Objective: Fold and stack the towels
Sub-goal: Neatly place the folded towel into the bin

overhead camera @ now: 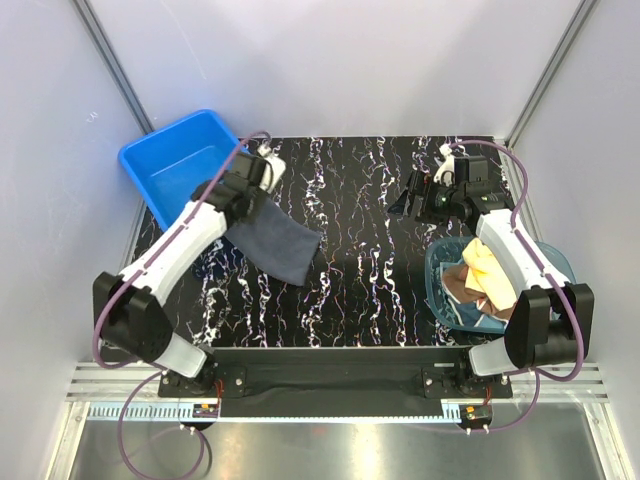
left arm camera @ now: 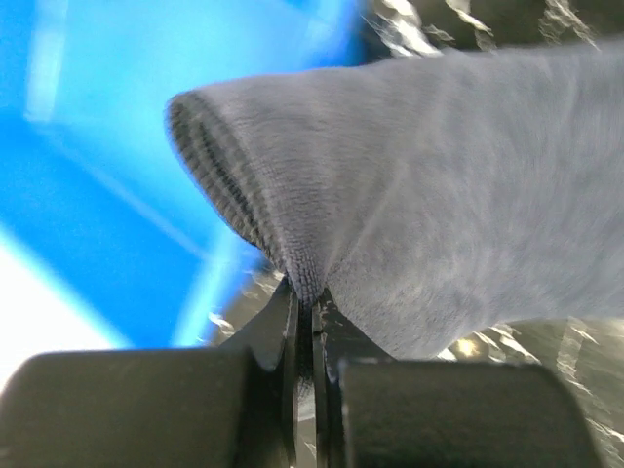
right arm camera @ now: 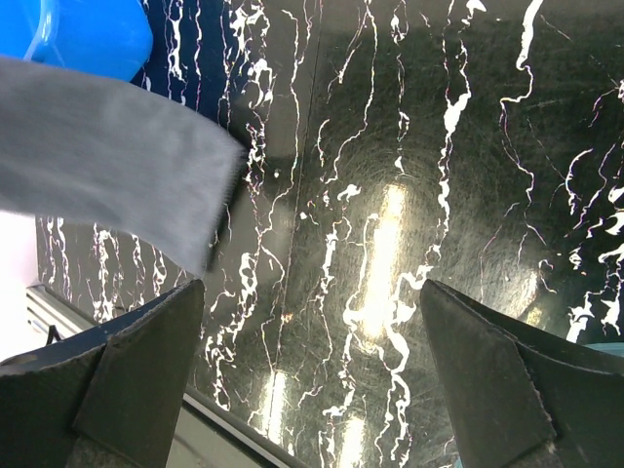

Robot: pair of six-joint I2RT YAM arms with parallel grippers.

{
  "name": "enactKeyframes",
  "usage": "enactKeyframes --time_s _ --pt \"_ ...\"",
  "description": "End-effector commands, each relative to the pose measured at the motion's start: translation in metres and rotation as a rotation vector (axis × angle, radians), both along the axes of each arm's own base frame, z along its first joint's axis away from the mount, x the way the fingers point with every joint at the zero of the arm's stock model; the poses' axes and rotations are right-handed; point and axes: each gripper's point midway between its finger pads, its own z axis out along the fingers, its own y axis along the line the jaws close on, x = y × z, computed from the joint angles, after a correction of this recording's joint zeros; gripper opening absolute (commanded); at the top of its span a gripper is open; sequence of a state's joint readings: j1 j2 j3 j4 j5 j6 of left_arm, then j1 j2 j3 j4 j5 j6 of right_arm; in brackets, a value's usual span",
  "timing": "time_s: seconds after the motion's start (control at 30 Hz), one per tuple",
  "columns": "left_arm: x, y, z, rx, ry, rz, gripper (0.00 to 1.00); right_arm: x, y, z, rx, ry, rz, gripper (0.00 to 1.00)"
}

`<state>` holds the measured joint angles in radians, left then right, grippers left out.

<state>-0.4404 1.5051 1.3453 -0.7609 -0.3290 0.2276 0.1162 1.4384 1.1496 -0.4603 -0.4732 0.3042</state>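
A dark navy-grey towel (overhead camera: 278,245) hangs over the left half of the black marbled table, its upper corner pinched in my left gripper (overhead camera: 257,205). In the left wrist view the jaws of the left gripper (left arm camera: 312,312) are shut on a folded edge of the grey towel (left arm camera: 439,195). My right gripper (overhead camera: 408,200) hovers over the table's right middle, open and holding nothing. In the right wrist view the right gripper (right arm camera: 312,331) has bare table between its fingers (right arm camera: 136,361), and the grey towel (right arm camera: 107,166) shows at the left. A yellow towel (overhead camera: 484,262) and a brown towel (overhead camera: 468,286) lie crumpled in the teal bowl (overhead camera: 438,270).
A blue plastic tub (overhead camera: 185,165) stands at the table's back left corner, right behind the left gripper. The translucent teal bowl sits at the right front, partly under the right arm. White walls close in the table on three sides.
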Motion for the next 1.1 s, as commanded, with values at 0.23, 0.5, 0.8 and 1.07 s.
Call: enactKeyframes --time_s 0.23,0.5,0.8,1.07 --pt "0.09 0.081 0.093 0.129 -0.344 0.061 0.0 0.004 0.01 0.018 0.053 -0.065 0.026 1.0" --pt "0.151 0.135 0.066 0.168 -0.325 0.17 0.0 0.011 0.011 0.027 0.07 -0.105 0.013 1.0" --pt "0.213 0.173 0.048 0.204 -0.418 0.227 0.0 0.007 0.007 0.053 0.035 -0.165 0.027 1.0" --pt "0.242 0.196 -0.001 0.219 -0.366 0.222 0.0 0.004 0.008 0.074 0.062 -0.212 0.023 1.0"
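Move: The blue bin's middle lies about 17 cm ahead of the left hand, some 14 cm to its left and 13 cm below. The folded towel is already pinched by one end in that hand. Its middle trails roughly 7 cm to the hand's right, 3 cm back and 6 cm below, still over the table. From the right hand, the bin's middle is about 17 cm ahead, 47 cm to the left and 13 cm below. The folded towel is carried by its pinched end over the near right-hand rim into the blue bin. The left hand sweeps about 22 cm forward and 18 cm left, first rising some 7 cm, then sinking 10 cm, its shut fingers tipping up about 15 degrees and keeping their hold. Late on, the empty, open right hand rises 5 cm. ##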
